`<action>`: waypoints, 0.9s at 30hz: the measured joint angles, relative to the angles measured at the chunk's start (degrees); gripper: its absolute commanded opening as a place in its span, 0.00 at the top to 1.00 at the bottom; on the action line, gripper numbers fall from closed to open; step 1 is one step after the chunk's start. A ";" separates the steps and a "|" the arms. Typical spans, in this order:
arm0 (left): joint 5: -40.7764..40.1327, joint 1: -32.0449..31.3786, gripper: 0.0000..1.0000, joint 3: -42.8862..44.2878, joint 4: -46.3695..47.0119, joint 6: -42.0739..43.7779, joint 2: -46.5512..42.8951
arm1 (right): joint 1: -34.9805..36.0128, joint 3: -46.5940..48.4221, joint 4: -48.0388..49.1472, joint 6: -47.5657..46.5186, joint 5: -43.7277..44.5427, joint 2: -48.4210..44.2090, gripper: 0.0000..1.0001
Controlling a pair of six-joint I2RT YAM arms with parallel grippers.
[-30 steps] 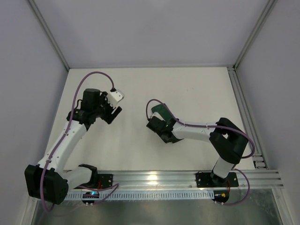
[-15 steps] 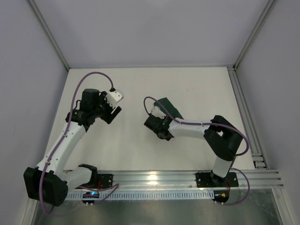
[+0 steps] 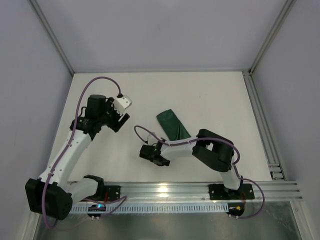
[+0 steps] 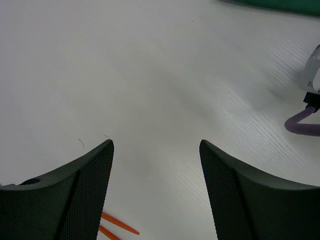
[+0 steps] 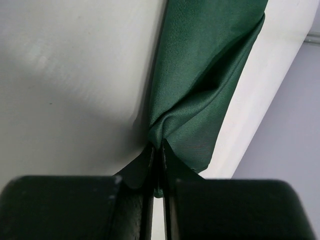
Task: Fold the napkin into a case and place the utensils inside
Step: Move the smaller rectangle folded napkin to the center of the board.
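The dark green napkin [image 3: 172,125] lies mid-table as a narrow oblong case, slanting from upper left to lower right. My right gripper [image 5: 157,150] is shut on a bunched fold at the napkin's [image 5: 200,75] near end, and a sliver of cloth shows between the fingers. In the top view that gripper [image 3: 151,152] sits low, left of the cloth. My left gripper [image 3: 120,120] hovers open over bare table at the left. Two thin orange utensils [image 4: 112,227] peek out beside its left finger [image 4: 75,200]. In the top view the utensils are hidden under that gripper.
A purple cable [image 4: 302,124] and a white part of the right arm show at the right edge of the left wrist view. Aluminium rails [image 3: 260,115] border the table's right side and front. Grey walls enclose the back and sides.
My right arm has swung down and left toward the table's front, uncovering the folded napkin it was over. The left arm has barely moved.
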 measured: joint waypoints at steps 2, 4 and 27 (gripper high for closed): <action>0.00 0.00 0.28 0.00 -0.02 0.00 0.00 | 0.50 0.50 0.13 0.15 -1.38 -0.09 0.81; 0.00 0.00 0.28 0.00 -0.02 0.00 0.00 | 0.57 0.55 0.22 0.15 -2.45 -0.59 0.73; 0.00 0.00 0.28 0.02 -0.02 0.02 0.00 | -0.66 -1.99 7.61 1.16 -25.59 -12.83 0.35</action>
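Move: The right hand's shut fingertips are at the near-left corner of the folded napkin, whose middle lies about 7 cm ahead of them, 2 cm left and 1 cm below. The board's centre is some 13 cm ahead of that hand and 10 cm to its left, 2 cm below. From the idle left hand the napkin lies about 25 cm right, roughly level fore and aft, some 17 cm below. The right fingers open off the napkin's corner as the hand swings about 6 cm left and back, rolling. ##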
